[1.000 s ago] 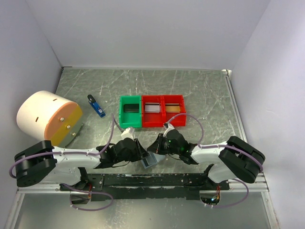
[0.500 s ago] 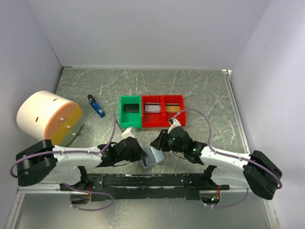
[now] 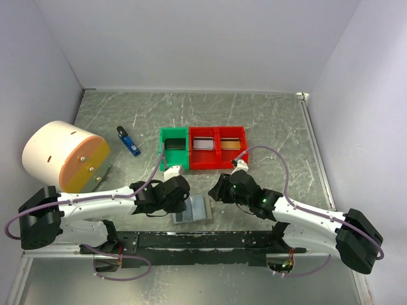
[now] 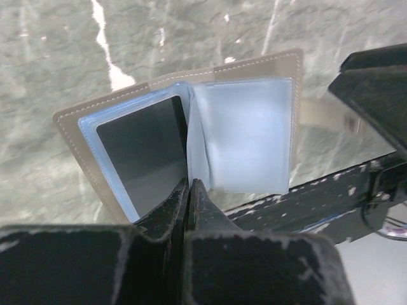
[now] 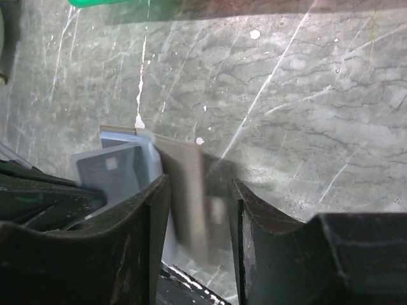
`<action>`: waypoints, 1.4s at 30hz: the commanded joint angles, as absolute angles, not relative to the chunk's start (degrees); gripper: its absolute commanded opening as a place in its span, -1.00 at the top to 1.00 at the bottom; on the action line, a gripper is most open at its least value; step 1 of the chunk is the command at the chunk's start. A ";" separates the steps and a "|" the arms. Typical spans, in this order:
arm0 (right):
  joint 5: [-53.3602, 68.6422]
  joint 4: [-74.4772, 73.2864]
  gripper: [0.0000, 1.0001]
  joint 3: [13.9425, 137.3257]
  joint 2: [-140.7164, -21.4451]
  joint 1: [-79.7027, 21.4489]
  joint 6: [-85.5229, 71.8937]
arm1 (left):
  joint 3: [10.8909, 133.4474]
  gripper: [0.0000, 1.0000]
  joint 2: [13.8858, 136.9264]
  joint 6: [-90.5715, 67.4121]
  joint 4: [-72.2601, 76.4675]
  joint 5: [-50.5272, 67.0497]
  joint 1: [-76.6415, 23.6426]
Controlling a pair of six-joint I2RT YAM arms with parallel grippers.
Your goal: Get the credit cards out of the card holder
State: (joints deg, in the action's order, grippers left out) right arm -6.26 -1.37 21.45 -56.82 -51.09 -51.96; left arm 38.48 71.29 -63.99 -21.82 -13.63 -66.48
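The card holder (image 3: 197, 208) is spread open near the table's front edge, between my two grippers. In the left wrist view the card holder (image 4: 245, 130) shows a tan cover and two pale blue sleeves. A dark credit card (image 4: 143, 149) sits in the left sleeve. My left gripper (image 4: 189, 184) is shut, pinching the lower edge of the inner sleeve at the fold. It reaches the holder from the left (image 3: 182, 202). My right gripper (image 3: 217, 189) stands open just right of the holder. Between its fingers (image 5: 198, 185) hangs the blurred tan cover flap (image 5: 187, 190), touching neither finger.
A green tray (image 3: 163, 149) and two joined red trays (image 3: 216, 152) stand behind the holder. A blue-and-black gadget (image 3: 128, 142) lies further left. A large white and orange cylinder (image 3: 60, 155) fills the left side. The black base rail (image 3: 203, 240) runs along the near edge.
My right gripper opened, let go of the card holder and drew back to the right. My left gripper shut on it. The holder went from folded and tilted to spread open.
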 commanded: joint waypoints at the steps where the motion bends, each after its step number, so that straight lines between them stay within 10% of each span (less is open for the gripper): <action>1: -6.45 -1.04 0.17 22.52 -57.27 -50.89 -51.48 | 42.65 0.85 70.52 -58.66 -36.71 -14.96 -66.71; 42: -1.87 1.07 0.13 22.65 -54.76 -50.88 -50.02 | 45.15 -0.06 71.97 -58.71 -24.23 -10.14 -69.17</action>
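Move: The left fingers already pinch a clear sleeve leaf standing up from the open card holder, whose middle lies almost directly beneath them, about 4 cm down and 1 cm to the right. The green bin stands some 20 cm ahead and 6 cm to the left, and the red bin is just as far ahead but 10 cm to the right. From the right hand, the card holder is about 7 cm to the left, 6 cm back and 5 cm below. The left hand carries the pinched leaf about 3 cm to the left, over towards the holder's left page, its left side rising some 15 degrees, then opens its fingers to let go while dipping about 1 cm. Still opening to half wide, it swings back some 6 cm to the right and slightly back towards the base, levelling out and turning about 5 degrees clockwise, and finally rises some 2 cm with the spread fingertips by the near right corner of the holder. ##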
